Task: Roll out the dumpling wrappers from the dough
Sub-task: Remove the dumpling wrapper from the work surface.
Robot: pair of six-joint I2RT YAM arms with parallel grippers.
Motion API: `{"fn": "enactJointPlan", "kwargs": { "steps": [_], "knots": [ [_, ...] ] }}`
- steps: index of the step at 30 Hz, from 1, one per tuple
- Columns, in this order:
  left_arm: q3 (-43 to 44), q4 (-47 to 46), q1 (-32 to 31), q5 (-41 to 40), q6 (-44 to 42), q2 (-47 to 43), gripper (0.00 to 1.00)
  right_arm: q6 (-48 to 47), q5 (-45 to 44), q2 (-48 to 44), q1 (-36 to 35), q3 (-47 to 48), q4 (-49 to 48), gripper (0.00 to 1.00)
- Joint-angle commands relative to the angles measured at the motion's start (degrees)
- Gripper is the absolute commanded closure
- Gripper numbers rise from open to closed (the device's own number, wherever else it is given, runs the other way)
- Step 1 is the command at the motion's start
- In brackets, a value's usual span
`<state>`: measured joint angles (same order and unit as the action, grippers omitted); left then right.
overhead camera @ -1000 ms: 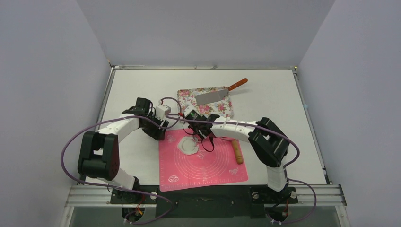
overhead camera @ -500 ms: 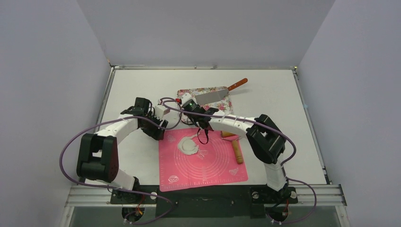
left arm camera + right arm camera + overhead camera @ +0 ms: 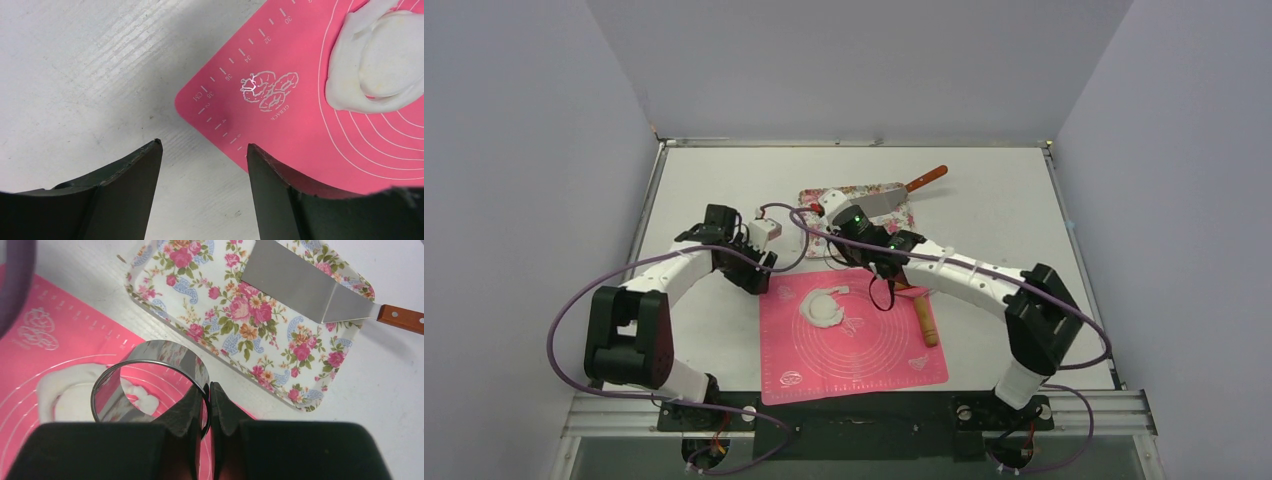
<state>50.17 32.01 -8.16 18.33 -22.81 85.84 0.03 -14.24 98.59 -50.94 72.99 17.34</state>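
Note:
The white dough (image 3: 822, 305) lies on the pink mat (image 3: 864, 350). A round dumpling wrapper (image 3: 392, 55) sits in its middle, with a ragged rim of dough (image 3: 345, 90) round it. My right gripper (image 3: 207, 390) is shut on the wall of a metal ring cutter (image 3: 150, 372). It holds the cutter above the mat's far edge, beside the dough (image 3: 65, 397). From above, the right gripper (image 3: 876, 266) is between the tray and the mat. My left gripper (image 3: 204, 147) is open and empty over the table at the mat's far left corner (image 3: 757, 278).
A flowered tray (image 3: 824, 195) stands behind the mat, with a metal spatula (image 3: 879, 203) lying across it. Both show in the right wrist view: tray (image 3: 225, 305) and spatula (image 3: 300, 280). A wooden rolling pin (image 3: 925, 320) lies on the mat's right edge.
My right arm has drawn back and to the right with the ring cutter, away from the dough, and its elbow has swung out right. The left arm barely moved.

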Motion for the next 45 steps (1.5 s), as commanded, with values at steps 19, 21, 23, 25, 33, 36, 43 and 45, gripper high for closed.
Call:
{"fn": "enactJointPlan", "kwargs": {
  "steps": [19, 21, 23, 25, 33, 36, 43, 45],
  "knots": [
    [4.47, 2.39, 0.03, 3.6, -1.46, -5.01, 0.39, 12.37, 6.24, 22.74, 16.31, 23.64, 7.69, 0.84],
    [4.59, 2.63, -0.06, 3.64, -1.5, -4.98, 0.39, 12.56, 7.13, 22.59, 16.57, 23.77, 7.93, 0.65],
    [4.53, 2.75, -0.05, 3.6, -1.68, -5.06, 0.39, 12.69, 7.84, 21.24, 16.91, 23.59, 7.94, 0.47],
    [4.42, 2.78, -0.14, 3.44, -1.78, -5.05, 0.39, 12.69, 8.11, 19.36, 17.37, 23.49, 7.97, 0.27],
    [4.34, 2.81, -0.15, 3.68, -1.81, -4.96, 0.38, 16.63, 7.62, 6.04, 25.57, 17.3, 2.1, 0.13],
    [4.15, 2.76, -0.15, 3.65, -1.8, -5.15, 0.38, 23.37, 9.58, 4.71, 32.97, 14.33, -1.72, 0.12],
    [4.08, 2.79, -0.23, 3.56, -1.82, -5.24, 0.39, 42.53, 16.26, 5.55, 43.48, 2.68, -24.34, 0.11],
    [4.2, 2.88, -0.26, 3.56, -1.76, -5.11, 0.38, 48.28, 16.56, 6.9, 44.94, 0.67, -34.5, 0.1]
  ]
}}
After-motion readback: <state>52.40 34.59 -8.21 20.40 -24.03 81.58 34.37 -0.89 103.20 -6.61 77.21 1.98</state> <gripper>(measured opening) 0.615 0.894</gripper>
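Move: The right hand holds the metal ring cutter; the middle of the flowered tray, its setting place, is some 13 cm ahead, barely right and about 11 cm below. The spatula's handle is roughly 22 cm ahead and 15 cm right; the dough lies 8 cm back and 6 cm left, the rolling pin's roller about 2 cm back and 12 cm right. From the empty left hand the tray's middle is about 16 cm ahead and 21 cm right. The right hand carries the ring cutter about 12 cm forward and a little right over the tray, turning some 20 degrees clockwise, then lowers it onto the flowers and opens wide to let go. It rises clear by about 15 cm while swinging on forward and well to the right, turning further clockwise and rolling its left side up, then starts to sink just right of the spatula's handle without touching it, as the open left hand lifts 3 cm early on and waits beside the mat's far left corner. ##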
